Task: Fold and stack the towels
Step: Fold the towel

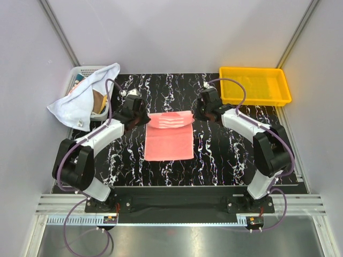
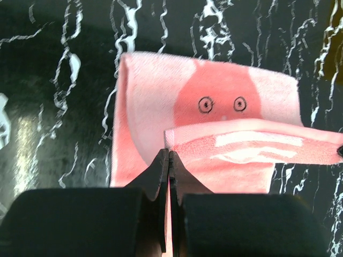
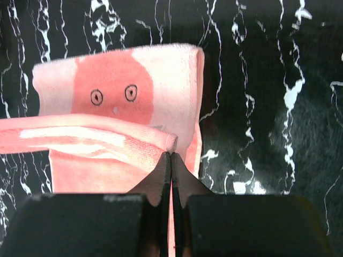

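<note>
A pink towel (image 1: 169, 140) lies in the middle of the black marbled table (image 1: 225, 155). Its far edge is lifted and curled over toward the near side. My left gripper (image 1: 146, 120) is shut on the towel's far-left corner, and my right gripper (image 1: 196, 114) is shut on the far-right corner. In the left wrist view the gripper (image 2: 169, 152) pinches the raised pink edge above the towel (image 2: 155, 96), which shows a printed face with two eyes. The right wrist view shows the same: gripper (image 3: 171, 154) closed on the corner over the towel (image 3: 112, 80). A white towel (image 1: 80, 99) hangs over the basket, a brown towel (image 1: 98, 101) under it.
A white mesh basket (image 1: 80, 72) stands at the far left corner of the table. A yellow plastic tray (image 1: 256, 85) sits at the far right. Grey walls close in the table on three sides.
</note>
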Available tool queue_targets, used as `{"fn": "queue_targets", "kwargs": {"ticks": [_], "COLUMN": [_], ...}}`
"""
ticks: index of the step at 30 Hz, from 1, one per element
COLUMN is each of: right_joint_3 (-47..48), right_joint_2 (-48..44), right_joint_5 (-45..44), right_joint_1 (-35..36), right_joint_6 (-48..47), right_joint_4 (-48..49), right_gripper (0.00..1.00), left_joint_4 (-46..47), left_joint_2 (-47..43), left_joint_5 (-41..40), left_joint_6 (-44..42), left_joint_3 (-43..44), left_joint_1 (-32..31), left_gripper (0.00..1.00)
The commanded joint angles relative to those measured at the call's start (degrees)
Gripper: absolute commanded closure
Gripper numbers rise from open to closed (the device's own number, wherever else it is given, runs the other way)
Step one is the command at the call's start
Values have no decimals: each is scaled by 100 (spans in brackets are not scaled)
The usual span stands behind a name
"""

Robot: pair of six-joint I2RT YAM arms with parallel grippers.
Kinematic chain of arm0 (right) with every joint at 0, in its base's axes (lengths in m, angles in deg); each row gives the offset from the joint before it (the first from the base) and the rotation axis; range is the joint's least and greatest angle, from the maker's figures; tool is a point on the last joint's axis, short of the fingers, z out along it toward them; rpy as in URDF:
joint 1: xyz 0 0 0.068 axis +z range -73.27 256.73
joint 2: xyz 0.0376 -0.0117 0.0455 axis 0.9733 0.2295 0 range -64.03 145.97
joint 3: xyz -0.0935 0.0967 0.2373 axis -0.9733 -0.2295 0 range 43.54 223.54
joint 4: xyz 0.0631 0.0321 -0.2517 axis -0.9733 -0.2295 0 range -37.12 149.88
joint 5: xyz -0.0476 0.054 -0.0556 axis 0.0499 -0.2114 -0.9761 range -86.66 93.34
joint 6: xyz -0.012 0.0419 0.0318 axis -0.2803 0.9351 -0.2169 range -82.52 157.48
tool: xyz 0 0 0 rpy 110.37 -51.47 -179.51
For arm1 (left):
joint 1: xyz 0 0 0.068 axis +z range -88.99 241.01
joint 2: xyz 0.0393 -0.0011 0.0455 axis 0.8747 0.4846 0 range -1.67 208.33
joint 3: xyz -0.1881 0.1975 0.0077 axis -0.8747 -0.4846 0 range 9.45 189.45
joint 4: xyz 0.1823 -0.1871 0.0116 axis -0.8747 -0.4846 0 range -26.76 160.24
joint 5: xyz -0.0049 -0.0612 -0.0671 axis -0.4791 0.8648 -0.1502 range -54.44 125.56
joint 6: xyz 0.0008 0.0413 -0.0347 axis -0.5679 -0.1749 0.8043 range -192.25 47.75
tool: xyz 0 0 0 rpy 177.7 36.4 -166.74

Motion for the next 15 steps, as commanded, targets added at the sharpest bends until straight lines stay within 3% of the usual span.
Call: {"fn": "queue_targets", "kwargs": {"ticks": [1, 15], "right_joint_3": [-211, -1143], "right_joint_2": [-493, -1029], "right_joint_5": [-117, 32], "right_joint_1": [121, 367], "right_joint_6": [115, 203], "right_joint_4": [170, 222], "right_gripper": [100, 100], "left_joint_4": [-66, -339], "left_joint_2": [-488, -1288], "left_joint_5": [-309, 113], "left_joint_6": [100, -93], "left_joint_3": [-157, -912], "left_joint_1": [-4, -30], "left_gripper": [100, 100]}}
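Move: The towel's near edge, towards which the held far edge is being folded, has its middle about 15 cm back, 8 cm to the right and 7 cm below the left hand; from the right hand it lies some 15 cm back and 9 cm left, equally low. The far fold is about 9 cm ahead of both hands, centred between them. The white basket sits roughly 24 cm left and 15 cm ahead of the left hand, the yellow bin 24 cm right and 22 cm ahead of the right. The towel's lifted edge, still pinched at its two corners by the shut grippers, is carried back over the lower layer towards the near edge, both hands going together about 5 cm at a nearly level height. The left hand also eases a couple of centimetres outward to the left, drawing the edge taut, while the right sinks slightly at the end; the wrists hardly turn. ##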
